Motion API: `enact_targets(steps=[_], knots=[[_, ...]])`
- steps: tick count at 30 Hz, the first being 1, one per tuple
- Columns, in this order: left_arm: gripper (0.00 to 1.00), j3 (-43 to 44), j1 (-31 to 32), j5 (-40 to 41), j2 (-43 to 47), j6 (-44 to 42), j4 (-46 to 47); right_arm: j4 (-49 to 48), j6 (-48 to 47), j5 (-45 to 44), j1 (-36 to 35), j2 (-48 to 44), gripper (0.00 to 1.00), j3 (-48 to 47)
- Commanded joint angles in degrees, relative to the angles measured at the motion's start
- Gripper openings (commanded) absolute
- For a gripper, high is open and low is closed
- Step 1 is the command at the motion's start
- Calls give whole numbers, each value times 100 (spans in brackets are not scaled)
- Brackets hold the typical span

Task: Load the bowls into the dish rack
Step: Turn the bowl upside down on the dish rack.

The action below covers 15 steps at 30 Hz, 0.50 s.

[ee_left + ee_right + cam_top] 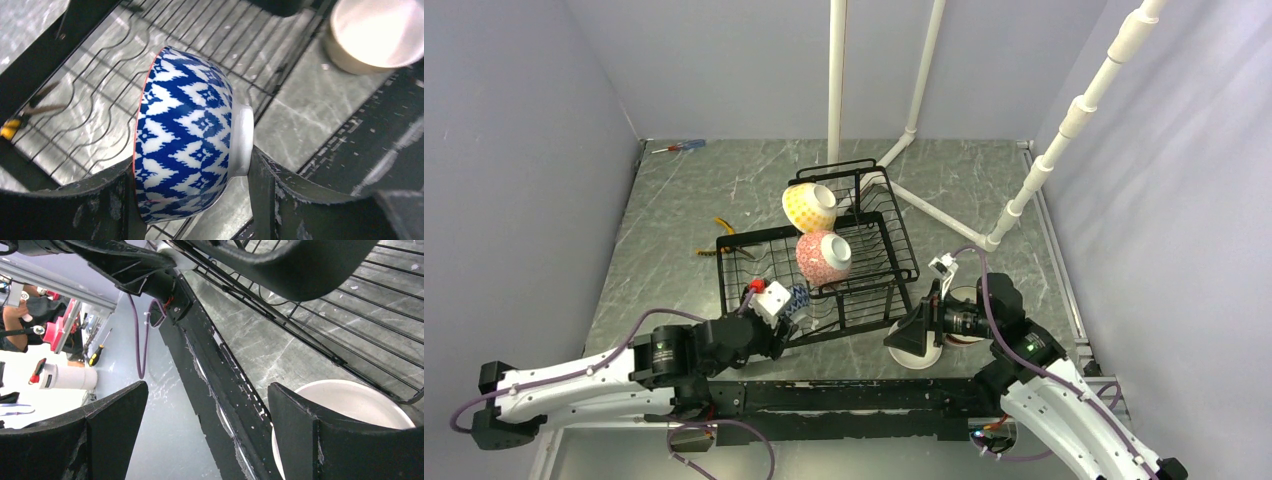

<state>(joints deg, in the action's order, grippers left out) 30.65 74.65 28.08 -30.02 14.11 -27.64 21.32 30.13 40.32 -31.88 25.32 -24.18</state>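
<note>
The dish rack (876, 262), black wire, stands mid-table. A yellow dotted bowl (809, 206) and a pink-red patterned bowl (824, 257) lean on edge in it. My left gripper (192, 195) is shut on a blue-white zigzag bowl (185, 135), one finger at its rim and the other on its foot. It holds that bowl (798, 298) on edge over the rack's near left part. My right gripper (205, 430) stands open and empty by the rack's near right corner. Its right finger (295, 430) is well above a white bowl (360, 405) on the table (921, 355).
Another bowl (965, 297) is partly hidden behind my right wrist. A yellow-handled tool (724, 228) lies at the rack's left side, and a screwdriver (679, 147) at the far left corner. White pipes (836, 80) rise behind the rack. A black rail (824, 395) runs along the near edge.
</note>
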Motion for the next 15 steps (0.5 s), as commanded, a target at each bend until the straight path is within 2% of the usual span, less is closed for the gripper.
enact_targets(steps=[1,5,7,11,15], knots=[[3,379,-29,1183,-321,832,-99,-260,-84,-18,-20,54,94,-234],[3,553,-199,1418,-730,1082,-135,-244,-109,-15,-20,91,94,-253],[3,587,-426,1133,-926,1005,74,-252,-117,-15,-21,115,94,-251],[3,688,-1317,287,-1470,1124,291,-319,-104,57,-20,219,94,-234],[3,545,-2065,-517,-1552,1161,741,-237,-123,27,-20,196,94,-265]])
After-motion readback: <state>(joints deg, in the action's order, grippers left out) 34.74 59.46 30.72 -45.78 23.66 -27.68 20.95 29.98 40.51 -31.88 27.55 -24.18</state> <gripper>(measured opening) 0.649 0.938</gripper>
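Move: The blue-patterned bowl is already in my left hand. It is going to the open left part of the dish rack's lower tier, about 10 cm ahead of that hand, 6 cm to its left and some 10 cm below. The pink bowl on the upper tier stands roughly 12 cm ahead and 6 cm to the right at about hand height, the yellow bowl about 24 cm ahead and 4 cm right. From my right hand that spot is about 15 cm ahead, 29 cm left and 10 cm below. Still pinching the blue bowl on its side, I carry it with my left hand in over the rack's near rail, about 6 cm forward with some drift to the left and a sink of nearly 3 cm towards the open lower tier. Meanwhile I swing the wrist a good 20 degrees counter-clockwise and tip the fingers a little further down, keeping my grip unchanged. ##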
